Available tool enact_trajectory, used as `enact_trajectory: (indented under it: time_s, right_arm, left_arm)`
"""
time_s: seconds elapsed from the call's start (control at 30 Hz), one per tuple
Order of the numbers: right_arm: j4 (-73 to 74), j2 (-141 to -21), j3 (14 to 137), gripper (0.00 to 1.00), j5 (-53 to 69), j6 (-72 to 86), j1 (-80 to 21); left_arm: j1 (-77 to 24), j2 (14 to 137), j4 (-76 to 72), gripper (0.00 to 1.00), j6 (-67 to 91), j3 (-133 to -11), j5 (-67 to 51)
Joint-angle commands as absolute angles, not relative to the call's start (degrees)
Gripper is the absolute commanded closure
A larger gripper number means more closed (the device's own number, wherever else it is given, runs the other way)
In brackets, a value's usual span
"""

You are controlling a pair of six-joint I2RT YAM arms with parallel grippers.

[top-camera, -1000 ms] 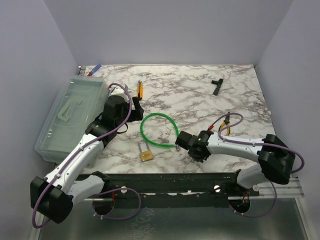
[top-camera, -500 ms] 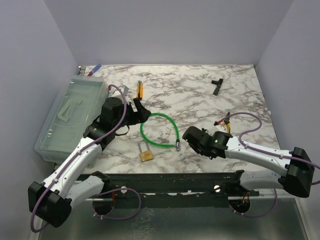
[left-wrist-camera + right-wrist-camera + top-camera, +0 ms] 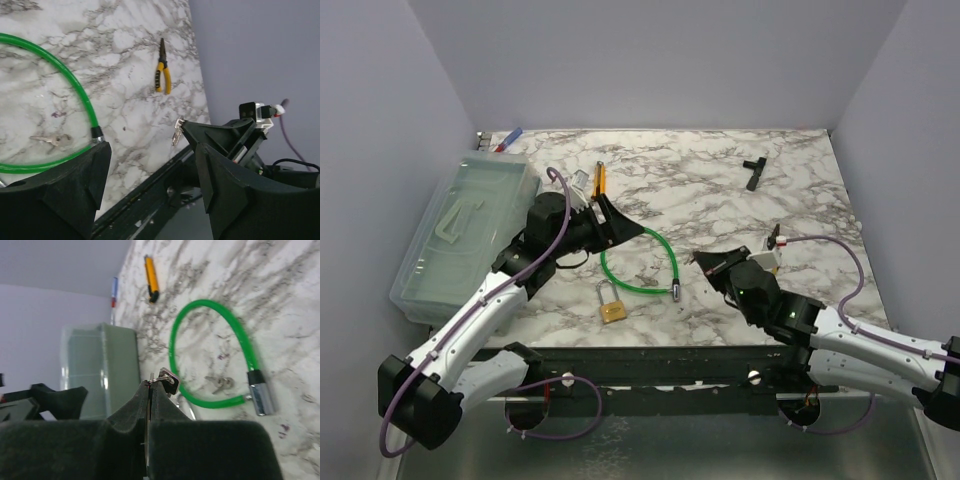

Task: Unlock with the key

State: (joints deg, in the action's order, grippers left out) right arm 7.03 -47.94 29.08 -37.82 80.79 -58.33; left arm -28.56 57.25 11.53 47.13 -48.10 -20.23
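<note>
My right gripper (image 3: 704, 262) is shut on a tiny silvery key (image 3: 168, 379) on a small ring, held up above the table; the same key (image 3: 176, 133) shows at its tip in the left wrist view. A second small key (image 3: 52, 140) lies flat inside the green cable loop (image 3: 638, 262). The brass padlock (image 3: 611, 311) lies near the front edge, below the loop, touched by neither gripper. My left gripper (image 3: 614, 226) hovers open at the loop's upper left, nothing between its fingers (image 3: 55, 190).
A clear plastic box (image 3: 460, 235) fills the left side. A yellow cutter (image 3: 599, 180) lies behind the left gripper. A black T-shaped tool (image 3: 753, 172) sits at the back right. Yellow-handled pliers (image 3: 162, 75) lie right of the loop.
The right arm has stretched out and lifted, its gripper turning toward the left arm with the key still held. The left gripper has moved right toward the loop, its jaws a little narrower.
</note>
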Motion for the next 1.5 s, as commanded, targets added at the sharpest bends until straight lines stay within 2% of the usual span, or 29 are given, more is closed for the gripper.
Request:
enact_trajectory:
  time_s: [0.0, 0.13, 0.4, 0.63, 1.47]
  right_arm:
    - [-4.5, -47.6, 30.9, 1.00, -43.9, 79.6, -58.3]
    - [-3.0, -48.7, 33.8, 1.00, -45.8, 83.4, -58.3]
    - [-16.3, -52.2, 34.2, 1.00, -46.1, 76.1, -58.3]
    - [-18.3, -52.7, 34.2, 1.00, -45.5, 78.4, -58.3]
    - [-16.0, -52.7, 36.1, 1.00, -42.9, 83.5, -58.2]
  left_arm:
    - [-29.9, 58.2, 2.4, 0.26, 60.7, -48.5, -24.6]
    - [-31.5, 59.1, -4.5, 0.29, 67.3, -46.4, -25.0]
    - [-34.8, 61.5, -12.5, 0.39, 74.7, -44.7, -24.3]
    - [-35.6, 62.5, -15.7, 0.47, 75.7, -43.2, -22.9]
    - [-39.3, 65.7, -28.7, 0.61, 71.8, -40.0, -18.6]
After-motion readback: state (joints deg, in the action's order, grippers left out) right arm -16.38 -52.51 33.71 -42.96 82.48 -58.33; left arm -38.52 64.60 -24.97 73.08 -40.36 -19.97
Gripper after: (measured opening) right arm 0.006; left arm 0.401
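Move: Some 14 cm to the left hand's right, 4 cm back and 7 cm below are the key and ring already held in the right gripper. Counted from the right hand, the left gripper's open fingers are 14 cm left, 4 cm ahead and 7 cm above. Well below both hands, the padlock lies 17 cm left and 2 cm back of the right hand; the green hose loop, 11 cm left and 8 cm ahead of it, encircles a second key. Bringing both hands together in the air: the right lifts the pinched key ring about 11 cm, easing forward and slightly left as its fingers tip up and roll, then nearly stops. The left goes some 8 cm right towards the key and 5 cm up, tilting its downward fingers to level and narrowing them to about half their opening without reaching the key. ##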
